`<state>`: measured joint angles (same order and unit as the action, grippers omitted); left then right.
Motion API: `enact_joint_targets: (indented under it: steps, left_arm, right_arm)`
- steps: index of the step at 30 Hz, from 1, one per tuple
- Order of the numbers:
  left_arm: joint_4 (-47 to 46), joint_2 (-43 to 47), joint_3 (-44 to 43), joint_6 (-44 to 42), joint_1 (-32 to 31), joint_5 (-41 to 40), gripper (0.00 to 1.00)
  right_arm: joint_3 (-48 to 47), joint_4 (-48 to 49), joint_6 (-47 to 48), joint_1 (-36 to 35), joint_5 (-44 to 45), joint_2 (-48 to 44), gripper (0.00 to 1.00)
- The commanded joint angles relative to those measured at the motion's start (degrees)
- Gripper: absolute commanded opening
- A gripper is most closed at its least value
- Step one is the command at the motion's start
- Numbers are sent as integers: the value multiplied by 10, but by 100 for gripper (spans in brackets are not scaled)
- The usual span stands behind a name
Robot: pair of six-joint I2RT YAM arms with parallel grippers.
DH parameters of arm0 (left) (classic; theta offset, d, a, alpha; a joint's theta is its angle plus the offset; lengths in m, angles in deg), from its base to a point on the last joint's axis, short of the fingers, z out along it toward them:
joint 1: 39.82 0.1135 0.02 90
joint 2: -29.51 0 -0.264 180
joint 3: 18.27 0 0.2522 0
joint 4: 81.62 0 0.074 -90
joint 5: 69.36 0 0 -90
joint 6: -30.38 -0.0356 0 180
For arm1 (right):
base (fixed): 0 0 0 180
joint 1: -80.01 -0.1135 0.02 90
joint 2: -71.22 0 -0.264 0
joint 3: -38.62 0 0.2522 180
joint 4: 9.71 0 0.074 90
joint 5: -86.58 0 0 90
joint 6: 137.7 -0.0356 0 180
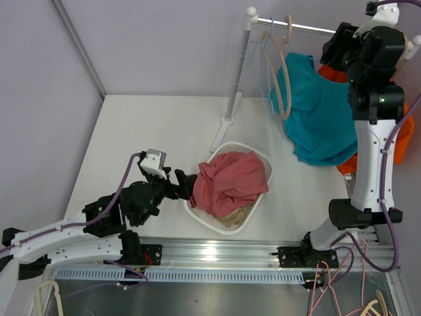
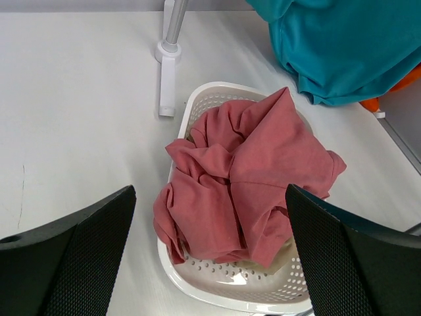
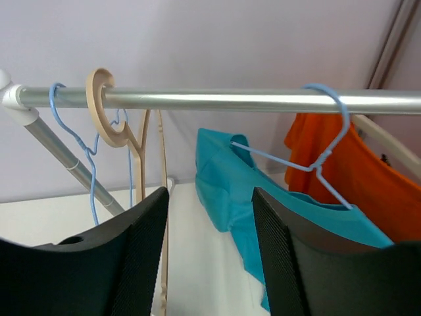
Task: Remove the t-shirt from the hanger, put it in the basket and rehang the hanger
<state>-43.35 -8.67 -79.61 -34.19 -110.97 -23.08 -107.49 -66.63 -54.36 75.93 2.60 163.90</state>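
Observation:
A teal t-shirt hangs on a blue wire hanger from the metal rail. It also shows in the right wrist view and the left wrist view. My right gripper is raised by the rail, and in its wrist view it is open and empty, with the shirt's collar and shoulder just beyond the fingers. My left gripper is above the left edge of a white basket. In its wrist view it is open and empty, facing the red t-shirt in the basket.
An orange shirt hangs behind the teal one. An empty beige hanger and an empty blue wire hanger hang at the rail's left end. The rack's slanted post and foot stand behind the basket.

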Motion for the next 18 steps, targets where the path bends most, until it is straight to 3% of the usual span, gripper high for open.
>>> enact_joint_targets:
  steps: [1,4,10,18]
  left_arm:
    - [-23,-4,-5,-6,-3,7,99]
    - [-8,-15,-28,-14,-2,11,99]
    - [-12,-33,-50,-35,-2,4,100]
    - [-35,-60,-56,-42,1,-8,100]
  right_arm:
    - [-28,-59,16,40,-53,21,59]
    - [-98,-104,42,81,-93,64,64]
    - [-94,-120,64,98,-84,76,78]
    - [-83,-100,88,134,-100,103,79]
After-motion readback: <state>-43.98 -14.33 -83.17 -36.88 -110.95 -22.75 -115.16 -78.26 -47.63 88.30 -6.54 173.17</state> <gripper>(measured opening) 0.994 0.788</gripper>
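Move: The blue hanger holding the teal t-shirt is next for the right hand: its neck, just under the rail, lies about 7 cm ahead, 9 cm to the right and 3 cm below. On the rail, the empty wooden hanger's hook is some 10 cm ahead and 11 cm to the left of this hand; the orange t-shirt hangs about 11 cm to the right of the blue neck, level with it in reach and lower. From the left hand that neck is roughly 32 cm ahead, 47 cm right and 21 cm up. Rightward along the near side of the rail, away from the wooden hanger, the right hand swings about 7 cm towards the blue hanger's neck; after a slight rise it sinks some 6 cm and edges a little forward. The wrist tips its fingers down about 15 degrees while they spread wider, ending empty just short of the neck. ##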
